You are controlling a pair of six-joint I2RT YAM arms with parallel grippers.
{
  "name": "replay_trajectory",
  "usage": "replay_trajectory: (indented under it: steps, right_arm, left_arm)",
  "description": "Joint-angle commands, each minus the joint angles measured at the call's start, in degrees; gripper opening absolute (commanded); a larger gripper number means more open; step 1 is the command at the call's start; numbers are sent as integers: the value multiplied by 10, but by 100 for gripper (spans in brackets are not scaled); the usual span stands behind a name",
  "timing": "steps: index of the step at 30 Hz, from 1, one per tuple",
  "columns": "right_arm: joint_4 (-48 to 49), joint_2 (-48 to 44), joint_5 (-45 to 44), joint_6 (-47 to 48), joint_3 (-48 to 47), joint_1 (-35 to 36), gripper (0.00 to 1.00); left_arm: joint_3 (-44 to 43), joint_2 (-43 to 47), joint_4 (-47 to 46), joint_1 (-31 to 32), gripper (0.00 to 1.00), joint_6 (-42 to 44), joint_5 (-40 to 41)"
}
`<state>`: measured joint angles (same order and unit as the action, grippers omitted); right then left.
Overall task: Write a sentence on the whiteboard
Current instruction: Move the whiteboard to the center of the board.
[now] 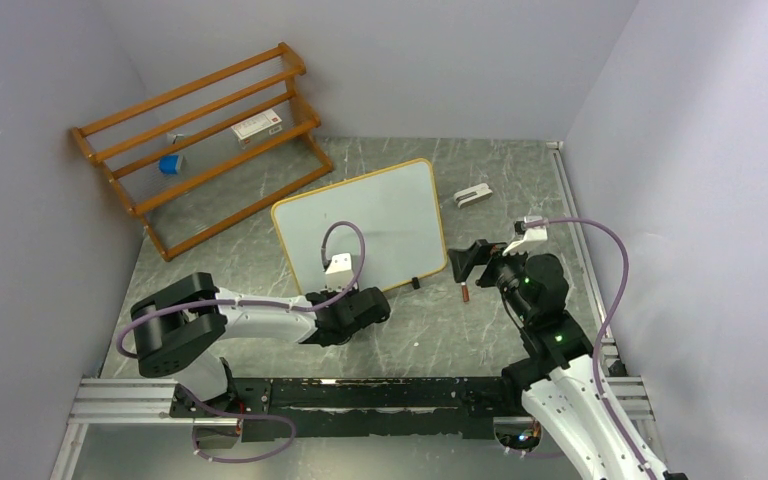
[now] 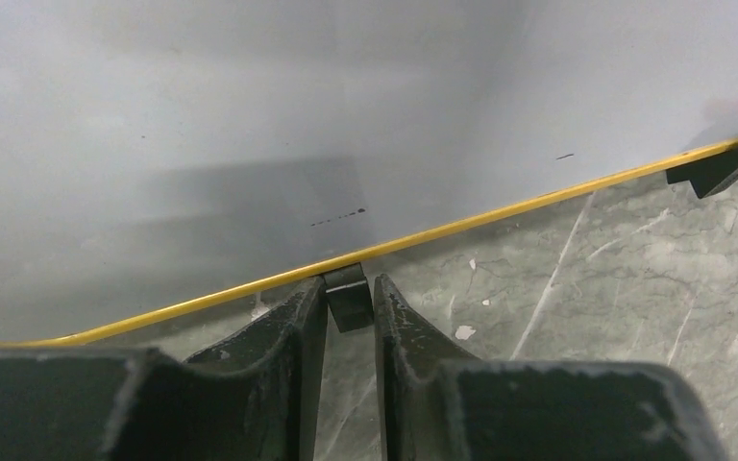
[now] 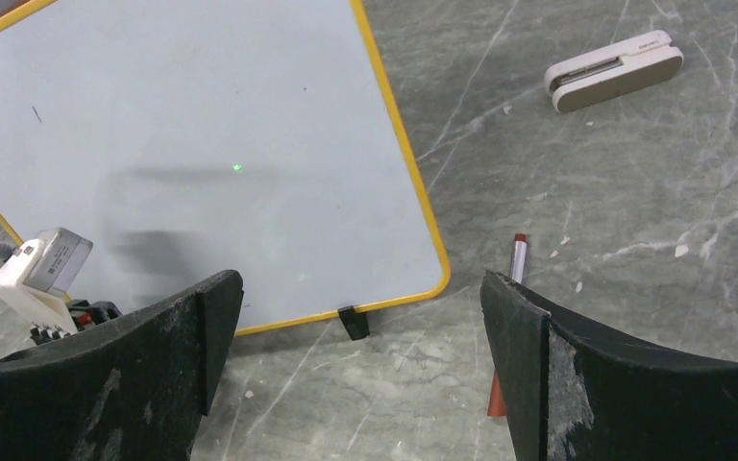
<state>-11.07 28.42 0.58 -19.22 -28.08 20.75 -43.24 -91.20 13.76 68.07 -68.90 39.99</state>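
The whiteboard (image 1: 360,225) stands tilted on the table, white with a yellow-wood rim (image 2: 500,216). I see no sentence on it, only a few tiny dark specks (image 2: 338,218). My left gripper (image 1: 378,300) is low at the board's near edge. Its jaws (image 2: 349,288) are narrow and opening at one small black foot (image 2: 349,300) of the board. My right gripper (image 1: 465,258) hovers wide open (image 3: 360,288) over the table, right of the board's corner. A red-capped marker (image 1: 465,292) lies on the table by its right finger (image 3: 514,261) and is partly hidden.
An orange-brown slatted rack (image 1: 200,140) leans at the back left with a blue item (image 1: 170,163) and a small box (image 1: 258,125) on it. A white oblong object (image 1: 472,196) (image 3: 615,69) lies beyond the board's right side. Walls close in on the left, back and right.
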Motion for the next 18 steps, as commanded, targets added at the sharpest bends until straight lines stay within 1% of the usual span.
replay_trajectory:
  steps: [1,8,12,15,18]
  right_arm:
    - [-15,5,-4,-10,-26,4,100]
    - [-59,23,-23,-27,-57,4,100]
    - [-102,41,-43,-40,-85,5,100]
    - [-128,60,-26,-25,-108,4,100]
    - [-154,84,-19,-24,-130,4,100]
  left_arm:
    - [-22,9,-6,14,32,-9,-17]
    - [-29,65,30,37,54,-5,-16]
    - [-36,110,45,50,71,17,-19]
    - [-57,144,77,56,79,47,-15]
    - [-71,179,106,57,85,78,-9]
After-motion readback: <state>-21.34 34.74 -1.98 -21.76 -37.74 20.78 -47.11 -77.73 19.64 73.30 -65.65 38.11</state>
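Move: My left fingers still hold the left black clip on the whiteboard's near edge, right at the hand point. From that hand the board's middle lies about 12 cm ahead and roughly level sideways, the right clip some 4 cm ahead and 11 to the right, and the marker about 5 ahead and 20 right, all near its own height. From my right hand, the left clip is roughly 20 cm left, 5 back and 19 below. I let go of the clip: my left fingers spread from nearly shut to almost wide open, and as they part the hand eases back and to the right, then climbs ever faster. It ends about 8 cm higher and some 4 cm off, back and right, clear of the board's near edge, with the wrist rolled and turned roughly 10 degrees, clockwise from above, left side dipping. ##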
